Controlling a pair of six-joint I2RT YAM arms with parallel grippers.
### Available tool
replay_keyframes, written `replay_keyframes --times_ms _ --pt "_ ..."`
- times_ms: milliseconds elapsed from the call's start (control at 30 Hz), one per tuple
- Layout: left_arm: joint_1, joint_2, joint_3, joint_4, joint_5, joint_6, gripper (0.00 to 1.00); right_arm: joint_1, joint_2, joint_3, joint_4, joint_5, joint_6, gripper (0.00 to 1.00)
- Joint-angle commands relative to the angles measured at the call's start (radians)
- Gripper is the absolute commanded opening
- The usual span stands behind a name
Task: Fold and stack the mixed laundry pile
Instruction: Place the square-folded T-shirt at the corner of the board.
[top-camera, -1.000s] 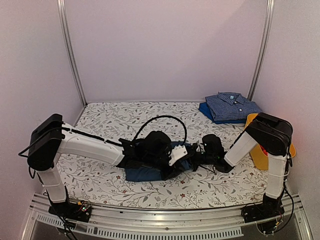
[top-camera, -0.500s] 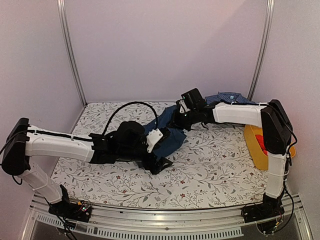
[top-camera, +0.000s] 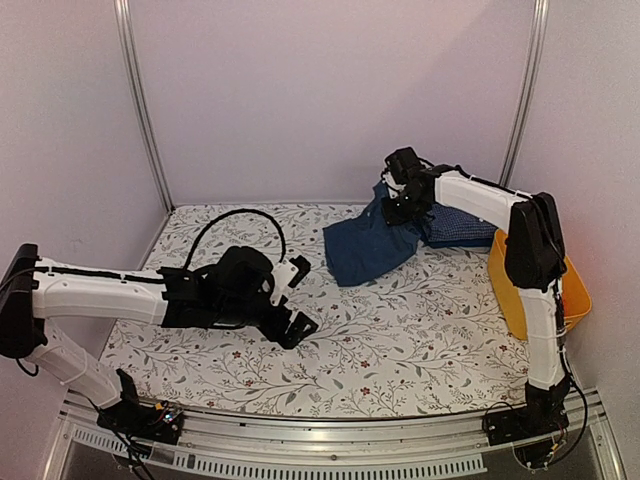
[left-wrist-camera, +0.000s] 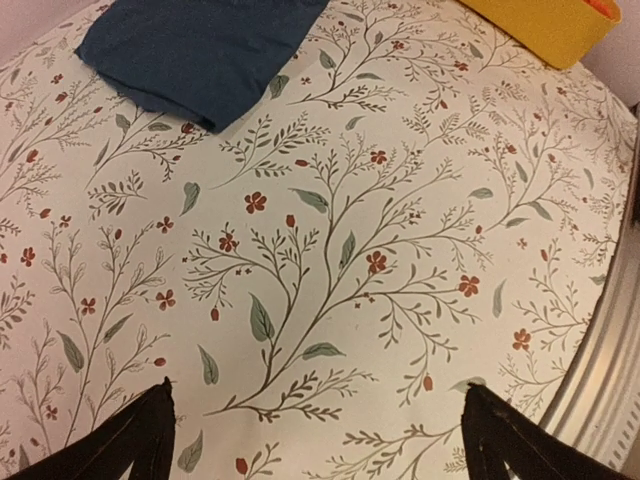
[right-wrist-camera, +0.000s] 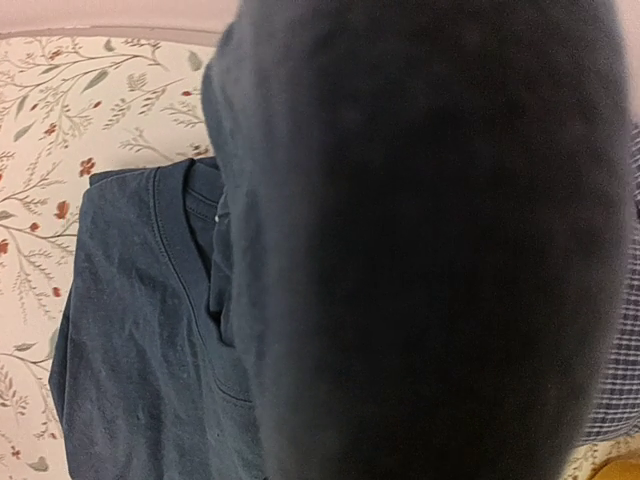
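A folded dark navy garment (top-camera: 365, 250) hangs from my right gripper (top-camera: 398, 207), which is shut on its upper edge at the back right; its lower part rests on the table. In the right wrist view the navy garment (right-wrist-camera: 130, 310) fills the frame, a dark fold hides the fingers, and a round neckline shows. A folded blue small-check shirt (top-camera: 462, 226) lies just behind and to the right of it. My left gripper (top-camera: 298, 296) is open and empty, low over the floral cloth left of centre. The left wrist view shows its fingertips (left-wrist-camera: 155, 415) wide apart, well short of the navy garment (left-wrist-camera: 200, 50).
A yellow plastic basket (top-camera: 513, 297) stands at the right edge, partly behind the right arm, and its rim (left-wrist-camera: 540, 25) shows in the left wrist view. The floral tablecloth (top-camera: 400, 330) covers the table. Metal posts and pink walls close in the back and sides.
My right gripper closed on the navy garment and carried it from the table's middle to the back right. My left gripper opened, let go of it and drew back leftward.
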Motion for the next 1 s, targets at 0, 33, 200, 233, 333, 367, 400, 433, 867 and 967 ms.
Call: replay_keyframes --times_ms 0,33,200,233,333,367,400,433,867,967 --pt "0.009 -0.018 -0.004 -0.059 -0.03 -0.037 1.0 -0.075 -0.004 0.084 -0.003 0.147 -0.171 0.0" --pt "0.009 -0.014 -0.002 -0.066 -0.033 -0.041 1.0 -0.087 -0.004 0.093 0.002 0.152 -0.191 0.0" --pt "0.009 0.022 0.025 -0.092 -0.032 -0.037 1.0 -0.125 -0.004 0.15 0.018 0.169 -0.243 0.0" --pt "0.009 0.032 0.033 -0.096 -0.03 -0.033 1.0 -0.131 -0.005 0.162 0.02 0.176 -0.252 0.0" --pt "0.008 0.067 0.06 -0.111 -0.029 -0.018 1.0 -0.144 -0.009 0.182 0.021 0.206 -0.295 0.0" --pt "0.008 0.081 0.07 -0.117 -0.03 -0.014 1.0 -0.149 -0.012 0.185 0.021 0.215 -0.314 0.0" --pt "0.01 0.088 0.077 -0.12 -0.029 -0.01 1.0 -0.153 -0.018 0.188 0.02 0.225 -0.324 0.0" --pt "0.008 0.098 0.084 -0.123 -0.029 -0.008 1.0 -0.156 -0.024 0.19 0.02 0.233 -0.334 0.0" --pt "0.009 0.191 0.148 -0.12 -0.011 -0.004 1.0 -0.185 -0.168 0.208 -0.002 0.149 -0.33 0.0" --pt "0.008 0.197 0.156 -0.122 -0.013 -0.002 1.0 -0.195 -0.178 0.209 0.0 0.159 -0.335 0.0"
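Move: The right hand already grips the folded T-shirt, whose body hangs about 8 cm left of it, 6 cm back and 8 cm below. The checked shirt stack at the board's corner lies some 27 cm to its right, 4 cm farther out and 10 cm below; the yellow basket is about 41 cm right and 18 cm back. From the empty left hand the stack is roughly 34 cm ahead, 58 cm right and 9 cm below. The right hand keeps its shut grip and carries the T-shirt up and to the right, about 13 cm up and 12 cm across, with some 5 cm forward: it first sweeps right and outward towards the checked shirt stack while climbing, then slows sideways and lifts almost straight up, its fingers tipping upward and the wrist rolling, some 20 degrees in all. The left hand, empty and wide open, sinks about 4 cm over bare board and tilts slightly, touching nothing. ##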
